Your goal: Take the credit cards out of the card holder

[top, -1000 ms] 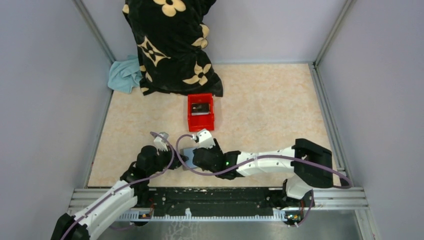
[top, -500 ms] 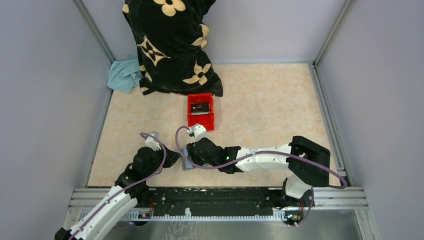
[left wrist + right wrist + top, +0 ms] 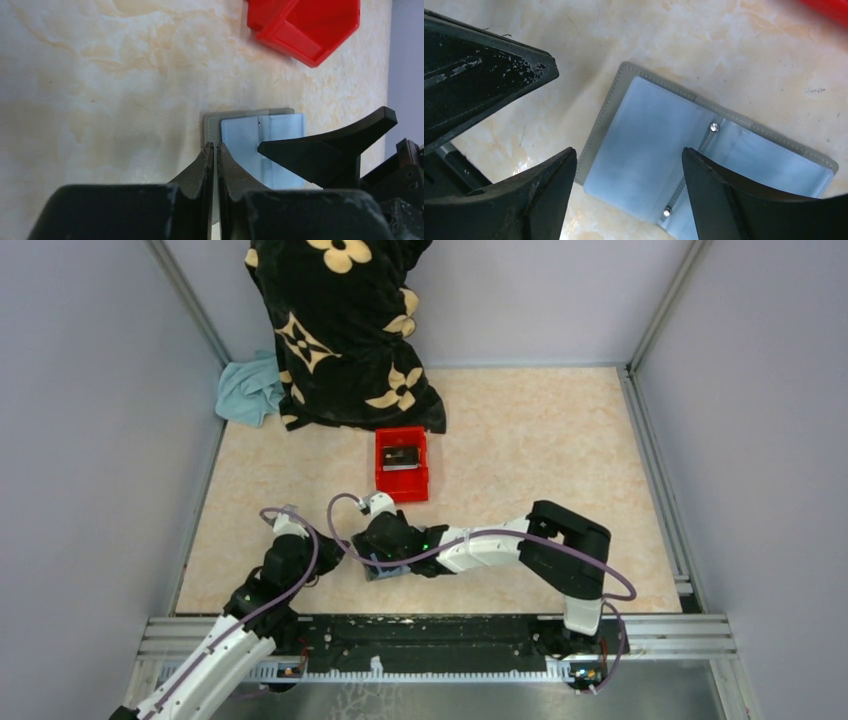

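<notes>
The card holder [image 3: 649, 140] lies open and flat on the table, blue-grey inside with a grey stitched rim; its pockets show no card. It also shows in the left wrist view [image 3: 250, 145] and peeks out under the right arm [image 3: 379, 569]. My right gripper [image 3: 629, 150] hangs open just above it, fingers straddling its left panel. My left gripper [image 3: 214, 145] is shut with nothing in it, tips at the holder's grey edge and apart from it. Credit cards [image 3: 402, 456], silver-grey and dark, lie in the red bin [image 3: 384, 480].
The red bin [image 3: 305, 30] stands just beyond the card holder. A black blanket with tan flowers [image 3: 340, 330] and a teal cloth [image 3: 248, 390] fill the back left. Grey walls close in both sides; a metal rail [image 3: 440, 635] runs along the near edge.
My right arm has swung left over the card holder and its jaws have spread wider. My left arm has drawn back to the left and its jaws have closed.
</notes>
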You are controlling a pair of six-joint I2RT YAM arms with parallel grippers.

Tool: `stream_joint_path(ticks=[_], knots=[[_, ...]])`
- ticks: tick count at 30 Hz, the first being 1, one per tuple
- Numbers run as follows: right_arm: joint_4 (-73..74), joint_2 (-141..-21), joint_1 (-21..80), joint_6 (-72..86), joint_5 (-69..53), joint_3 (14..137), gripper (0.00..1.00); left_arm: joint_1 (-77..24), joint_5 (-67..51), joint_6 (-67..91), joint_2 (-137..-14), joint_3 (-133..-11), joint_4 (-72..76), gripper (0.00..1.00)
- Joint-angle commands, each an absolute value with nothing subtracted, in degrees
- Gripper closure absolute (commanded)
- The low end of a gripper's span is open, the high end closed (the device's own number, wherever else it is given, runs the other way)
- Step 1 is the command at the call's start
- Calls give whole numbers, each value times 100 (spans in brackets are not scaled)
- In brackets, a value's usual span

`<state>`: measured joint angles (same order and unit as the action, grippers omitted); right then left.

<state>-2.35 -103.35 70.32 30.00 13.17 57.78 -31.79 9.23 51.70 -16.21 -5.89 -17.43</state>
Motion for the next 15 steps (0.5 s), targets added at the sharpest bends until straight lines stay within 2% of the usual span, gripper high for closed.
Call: stream_joint_path(ticks=[1,7,10,12,15], knots=[[396,-10608,7255,2835,1878,6534,22,-3205,1528,5297,-1472,-805,-2417,89],[1226,-11129,7427,2801,2394,7144,22,-3201,1292,5236,-1558,-722,-2267,89],[1415,-11240,7454,2875,2537,7263,27,-3199,1251,5202,-1564,-733,-2246,89],[1426,-11229,7453,2933,2542,7221,34,-3204,1255,5147,-1564,-735,-2221,89],[1462,-11184,7453,2999,2596,7169,54,-3203,1222,5090,-1567,-727,-2173,90]])
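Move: The open card holder's left pocket lies about 2 cm below the right hand's spread fingers, about 1 cm back and 1 cm to the right. The holder's right pocket is roughly 8 cm to the right and 1 cm ahead of that hand, and the red box is some 17 cm ahead and 6 cm to the right. From the left hand, waiting nearly shut beside the holder, the left pocket is about 6 cm right, 1 cm back and 4 cm down. The right hand slides about 1.5 cm left over the blue left pocket towards its outer edge, then sinks about 1.5 cm onto it and eases slightly back right, tilting some 12 degrees so the fingers point more steeply down. As it settles the wide-open fingers begin to close, about a quarter of their range, the fingertips taking hold of the blue pocket from both sides, while the left hand draws about 1 cm left, away from the holder, and then stays. ##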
